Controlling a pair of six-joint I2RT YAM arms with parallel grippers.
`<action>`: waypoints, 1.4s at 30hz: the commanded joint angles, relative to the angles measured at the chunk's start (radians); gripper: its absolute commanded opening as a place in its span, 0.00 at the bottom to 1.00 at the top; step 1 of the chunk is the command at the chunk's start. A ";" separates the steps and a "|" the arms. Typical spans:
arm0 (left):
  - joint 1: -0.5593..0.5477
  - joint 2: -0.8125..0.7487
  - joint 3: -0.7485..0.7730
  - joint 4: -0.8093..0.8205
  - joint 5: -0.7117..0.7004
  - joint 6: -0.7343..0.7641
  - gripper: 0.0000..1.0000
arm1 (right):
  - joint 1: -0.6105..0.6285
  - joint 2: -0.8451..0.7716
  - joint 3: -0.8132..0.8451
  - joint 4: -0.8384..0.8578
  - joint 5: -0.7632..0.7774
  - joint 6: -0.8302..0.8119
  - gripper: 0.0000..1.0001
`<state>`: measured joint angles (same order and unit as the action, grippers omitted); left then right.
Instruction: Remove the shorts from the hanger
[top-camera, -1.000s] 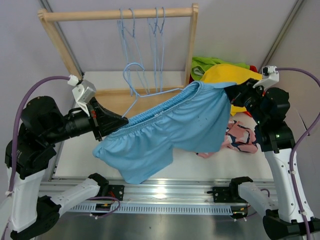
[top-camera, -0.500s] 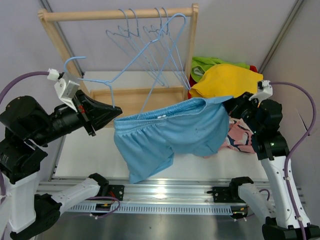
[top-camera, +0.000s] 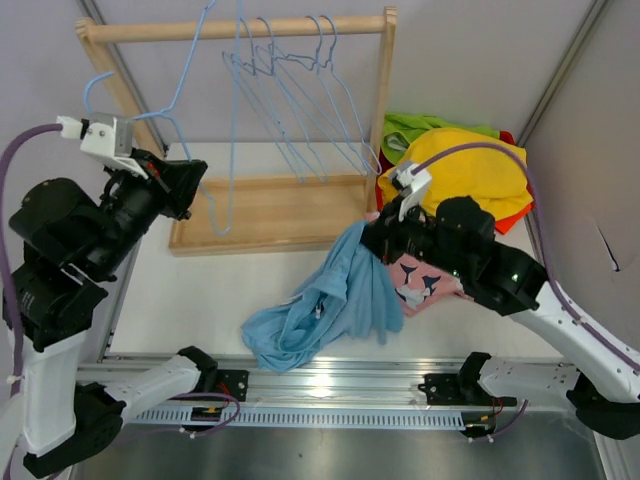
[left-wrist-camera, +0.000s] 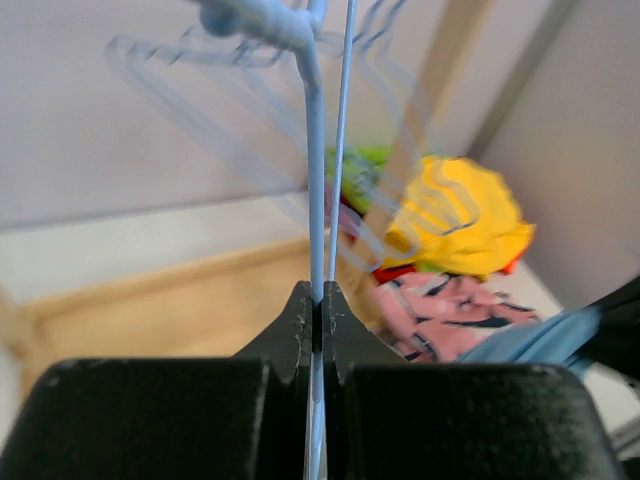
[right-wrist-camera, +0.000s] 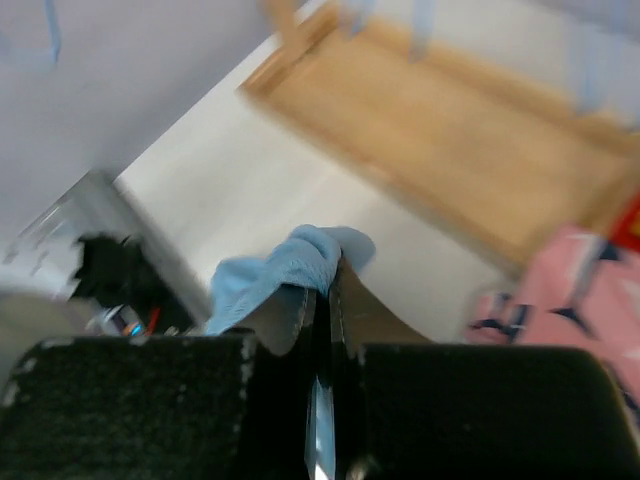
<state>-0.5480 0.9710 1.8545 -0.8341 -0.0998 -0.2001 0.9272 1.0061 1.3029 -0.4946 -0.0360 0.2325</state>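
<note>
My left gripper (top-camera: 188, 186) is shut on a bare light blue hanger (top-camera: 228, 150), held up beside the left end of the wooden rack; its wire is pinched between the jaws in the left wrist view (left-wrist-camera: 314, 180). My right gripper (top-camera: 372, 236) is shut on the light blue shorts (top-camera: 320, 310), which are off the hanger and droop in a bunch onto the table. The fabric wraps the fingertips in the right wrist view (right-wrist-camera: 290, 265). Pink whale-print shorts (top-camera: 425, 282), yellow shorts (top-camera: 470, 165), lime green shorts (top-camera: 410, 128) and an orange edge (top-camera: 512, 214) lie piled at the right.
The wooden rack has a top rod (top-camera: 235, 28) with several empty blue hangers (top-camera: 300, 110) and a flat base (top-camera: 270, 210). A metal rail (top-camera: 330, 385) runs along the table's near edge. Walls close in on the left and right.
My left gripper lifted the hanger up and left, clear of the light blue shorts. My right gripper moved left and down with the shorts, which collapsed onto the table.
</note>
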 joint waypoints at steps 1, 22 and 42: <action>-0.004 -0.072 -0.081 -0.135 -0.270 0.028 0.00 | -0.056 0.029 0.240 0.017 0.405 -0.145 0.00; 0.051 -0.104 -0.459 -0.066 -0.328 -0.010 0.00 | -0.823 0.854 0.875 0.360 0.441 -0.125 0.00; 0.388 0.395 0.082 0.026 0.015 0.027 0.00 | -0.677 0.231 -0.298 0.432 0.335 0.231 1.00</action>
<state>-0.1677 1.2945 1.8076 -0.8474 -0.1390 -0.1967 0.2199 1.3506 1.1149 -0.1444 0.2958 0.4122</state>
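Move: The right hand, already holding the light blue shorts, is taking them to the yellow shorts heaped in the red bin, some 36 cm ahead, 28 to its right and 28 below it. The pink shorts lie about 13 cm ahead, 20 right and 35 below; the rack's right post foot is roughly 25 ahead, 4 right and 35 below. For the left hand, gripping the bare hanger, the free rail is around 25 cm ahead and 4 left, level with it; the hanging hangers are 25 ahead, 13 right and 10 below. The right fingers let go of the blue shorts over the red bin after a fast swing up, forward and right, some 40 cm out, with a roughly 70-degree clockwise turn; opened wide, the hand sinks on, then draws back and starts to rise. The left keeps pinching the bare hanger, dips about 19 cm and leftward, then pushes forward and up towards the rail. ##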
